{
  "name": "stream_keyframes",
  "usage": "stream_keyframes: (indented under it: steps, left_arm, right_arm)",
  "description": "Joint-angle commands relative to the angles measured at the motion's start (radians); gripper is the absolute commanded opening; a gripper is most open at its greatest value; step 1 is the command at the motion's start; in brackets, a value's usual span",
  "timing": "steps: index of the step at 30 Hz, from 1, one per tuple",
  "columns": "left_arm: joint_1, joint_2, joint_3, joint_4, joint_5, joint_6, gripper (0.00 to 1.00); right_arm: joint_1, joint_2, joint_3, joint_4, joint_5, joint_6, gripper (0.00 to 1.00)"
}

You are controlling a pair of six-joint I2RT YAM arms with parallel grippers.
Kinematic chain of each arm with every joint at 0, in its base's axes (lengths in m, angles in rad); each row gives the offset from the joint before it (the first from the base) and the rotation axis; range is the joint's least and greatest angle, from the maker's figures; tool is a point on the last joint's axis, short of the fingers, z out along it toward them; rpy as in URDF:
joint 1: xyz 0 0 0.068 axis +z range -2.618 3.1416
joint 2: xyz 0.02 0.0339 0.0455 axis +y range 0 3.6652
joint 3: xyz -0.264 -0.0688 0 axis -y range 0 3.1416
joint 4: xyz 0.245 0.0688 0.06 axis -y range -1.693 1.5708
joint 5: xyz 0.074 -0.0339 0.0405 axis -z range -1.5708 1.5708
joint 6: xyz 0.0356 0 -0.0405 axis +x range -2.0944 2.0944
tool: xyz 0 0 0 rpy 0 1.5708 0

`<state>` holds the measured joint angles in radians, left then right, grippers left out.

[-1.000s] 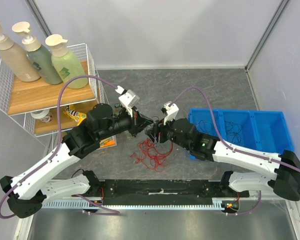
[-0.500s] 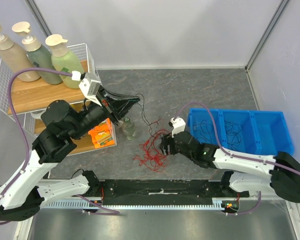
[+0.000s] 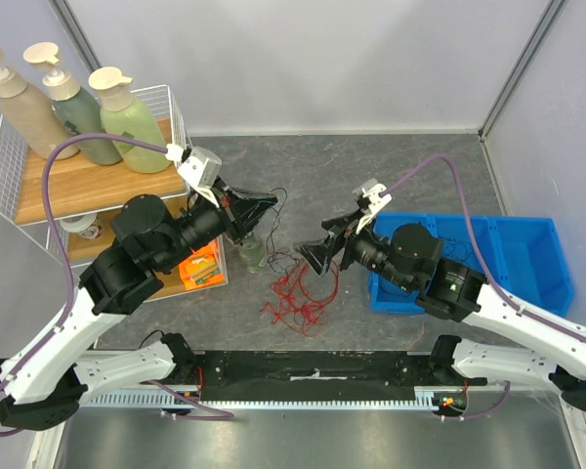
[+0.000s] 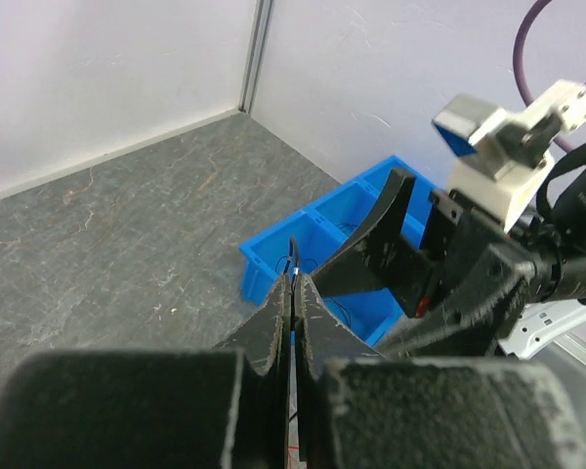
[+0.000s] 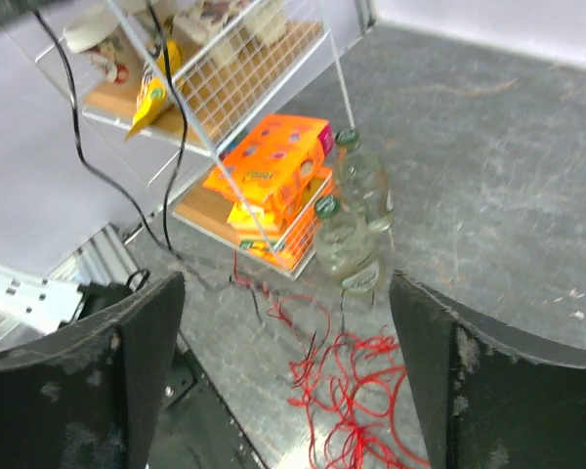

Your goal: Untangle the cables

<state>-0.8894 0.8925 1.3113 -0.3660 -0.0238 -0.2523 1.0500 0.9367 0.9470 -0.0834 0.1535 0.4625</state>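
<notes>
The cables lie as a loose red tangle (image 3: pixel 295 298) on the grey table between the arms; it also shows low in the right wrist view (image 5: pixel 371 396). One thin black cable (image 5: pixel 78 147) runs up from the tangle to my left gripper (image 3: pixel 271 200), which is shut on it. The cable pokes out past the closed fingertips (image 4: pixel 293 259) and bends back down. My right gripper (image 3: pixel 320 246) hangs above and to the right of the tangle, wide open (image 5: pixel 285 293), with nothing between its fingers.
A blue three-part bin (image 3: pixel 527 256) at the right holds thin black wires. Two small clear bottles (image 3: pixel 252 252) and an orange box (image 3: pixel 197 266) stand by a wire shelf rack (image 3: pixel 171 127) at the left, which carries three pump bottles.
The two grippers were close together over the tangle. The left one then pulled away left with the black cable; the right one opened wide and lifted up and back off the red wires.
</notes>
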Motion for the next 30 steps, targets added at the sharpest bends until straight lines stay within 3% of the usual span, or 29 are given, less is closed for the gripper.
stream_keyframes:
  steps: [1, 3, 5, 24, 30]
  left_arm:
    - [0.000, -0.018, -0.003, 0.019, 0.018, -0.015, 0.02]
    - [0.000, -0.021, -0.003, 0.019, 0.019, -0.021, 0.02]
    - [0.000, -0.024, -0.003, 0.016, 0.019, -0.021, 0.02]
    - [0.000, 0.019, -0.007, 0.030, 0.061, -0.034, 0.02]
    - [0.000, 0.011, 0.022, 0.051, 0.081, -0.042, 0.02]
  right_arm:
    - [0.002, 0.049, 0.105, -0.001, 0.093, -0.012, 0.86]
    - [0.004, 0.103, 0.150, -0.009, 0.072, -0.008, 0.74]
    - [0.007, 0.138, 0.180, -0.001, 0.037, -0.002, 0.72]
    - [0.016, 0.208, 0.274, 0.007, 0.093, -0.012, 0.74]
    - [0.033, 0.255, 0.167, 0.057, 0.168, -0.009, 0.72]
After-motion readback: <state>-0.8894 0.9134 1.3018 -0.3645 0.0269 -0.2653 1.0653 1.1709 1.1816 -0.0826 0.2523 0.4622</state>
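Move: The left hand, shut, still holds the black cable; its dangling stretch, which the right hand makes for, hangs some 8 cm straight below the left fingertips. From the open right hand that stretch is about 6 cm left, 3 cm ahead and 2 cm higher. The red cable tangle lies on the table roughly 30 cm below the right hand, 3 cm ahead and 2 cm left; the near glass bottle stands about 12 cm ahead, 13 cm left and 25 cm below. Closing in on the hanging black cable just under the left fingertips, the right hand travels left and forward and rises, about 6 cm overall, dipping slightly at the end. Early on its wide-open fingers narrow to about three-quarters and stay there, not shut; whether they touch the cable can't be seen clearly. The left hand keeps its pinch, easing about 1 cm right and down near the end. ##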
